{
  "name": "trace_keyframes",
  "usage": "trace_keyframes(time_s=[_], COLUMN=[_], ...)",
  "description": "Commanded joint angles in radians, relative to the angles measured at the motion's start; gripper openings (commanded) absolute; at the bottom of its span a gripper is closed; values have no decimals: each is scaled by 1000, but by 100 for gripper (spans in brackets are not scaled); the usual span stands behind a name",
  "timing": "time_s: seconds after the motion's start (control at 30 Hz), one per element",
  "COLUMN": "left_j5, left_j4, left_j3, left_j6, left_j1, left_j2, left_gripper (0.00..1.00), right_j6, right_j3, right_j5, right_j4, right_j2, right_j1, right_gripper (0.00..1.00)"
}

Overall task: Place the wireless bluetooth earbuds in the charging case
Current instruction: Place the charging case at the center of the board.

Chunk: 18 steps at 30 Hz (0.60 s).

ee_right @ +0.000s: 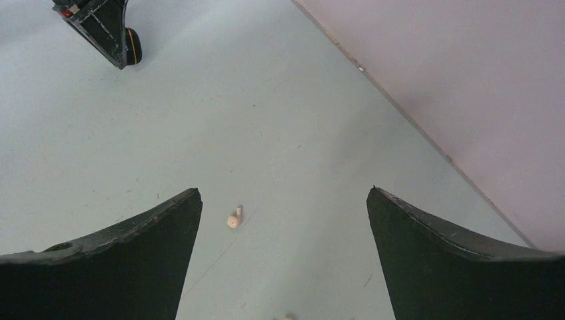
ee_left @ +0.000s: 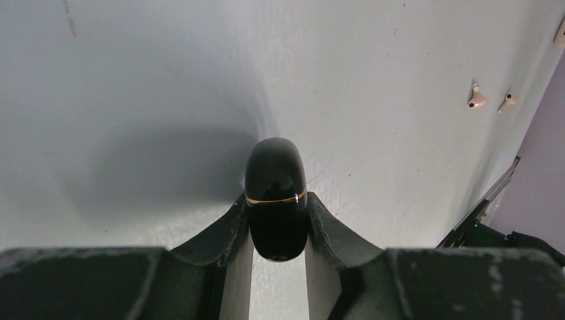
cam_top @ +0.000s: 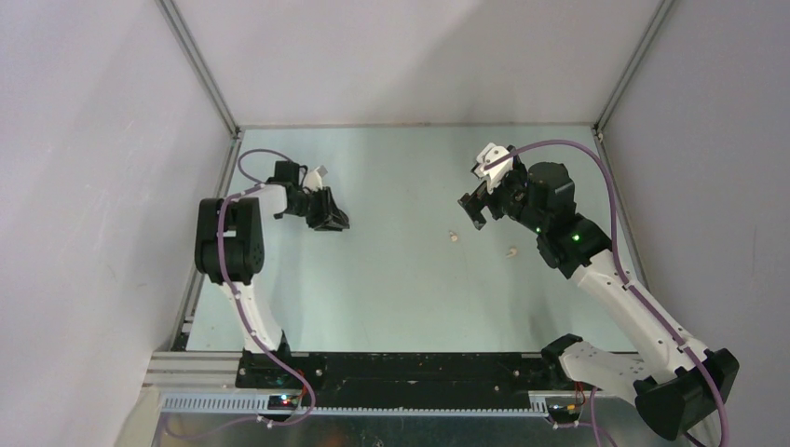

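Observation:
My left gripper (cam_top: 332,220) is shut on a glossy black charging case with a thin gold seam (ee_left: 275,193), closed and held between both pads low over the table. The case also shows in the right wrist view (ee_right: 132,45). Two off-white earbuds lie on the table right of centre: one (cam_top: 454,237) and another (cam_top: 511,251). They show far right in the left wrist view (ee_left: 475,99) (ee_left: 508,101). My right gripper (cam_top: 475,210) is open and empty, raised above the nearer earbud (ee_right: 234,218), which sits by its left finger. No black earbuds are in view.
The pale table (cam_top: 401,289) is boxed in by white walls at the back and on both sides. A metal frame post (cam_top: 200,70) runs up at the back left, another at the back right (cam_top: 633,65).

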Motion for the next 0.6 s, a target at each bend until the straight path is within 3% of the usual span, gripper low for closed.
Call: trace_keyframes(time_s=[0.0, 0.27, 0.57], left_j5=[-36, -72, -88], left_j4=[-41, -66, -75], left_j3=[23, 23, 16], left_j6=[-8, 0, 6], left_j1=[34, 44, 50], left_j2=[21, 8, -5], left_gripper=[16, 45, 56], right_j6=[-6, -7, -6], right_j3=[5, 6, 5], right_j5=[14, 16, 21], right_j4=[41, 42, 45], right_j2=[0, -1, -4], right_j1=[6, 6, 6], right_gripper=[99, 99, 99])
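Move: The charging case is already pinched in the left hand's tips, its middle about 1 cm right of the hand point and 1 cm lower, just over or on the board. From the left hand, the nearer pale earbud lies some 25 cm to the right and 4 cm back, and the farther one about 37 cm right and 8 cm back, both roughly 2 cm below. From the raised right hand the case is about 29 cm left, 5 cm ahead and 29 cm down. Keeping its pinch on the charging case, the left hand slides level about 1.5 cm to the left, away from the pale earbuds, with only a few degrees of wrist turn and hardly any change in height. There it stops and, already beginning as it arrives, opens its fingers from about a third to just over half of their range, so that the finger nearer the bases comes free of the case while the other still stands close against it. ##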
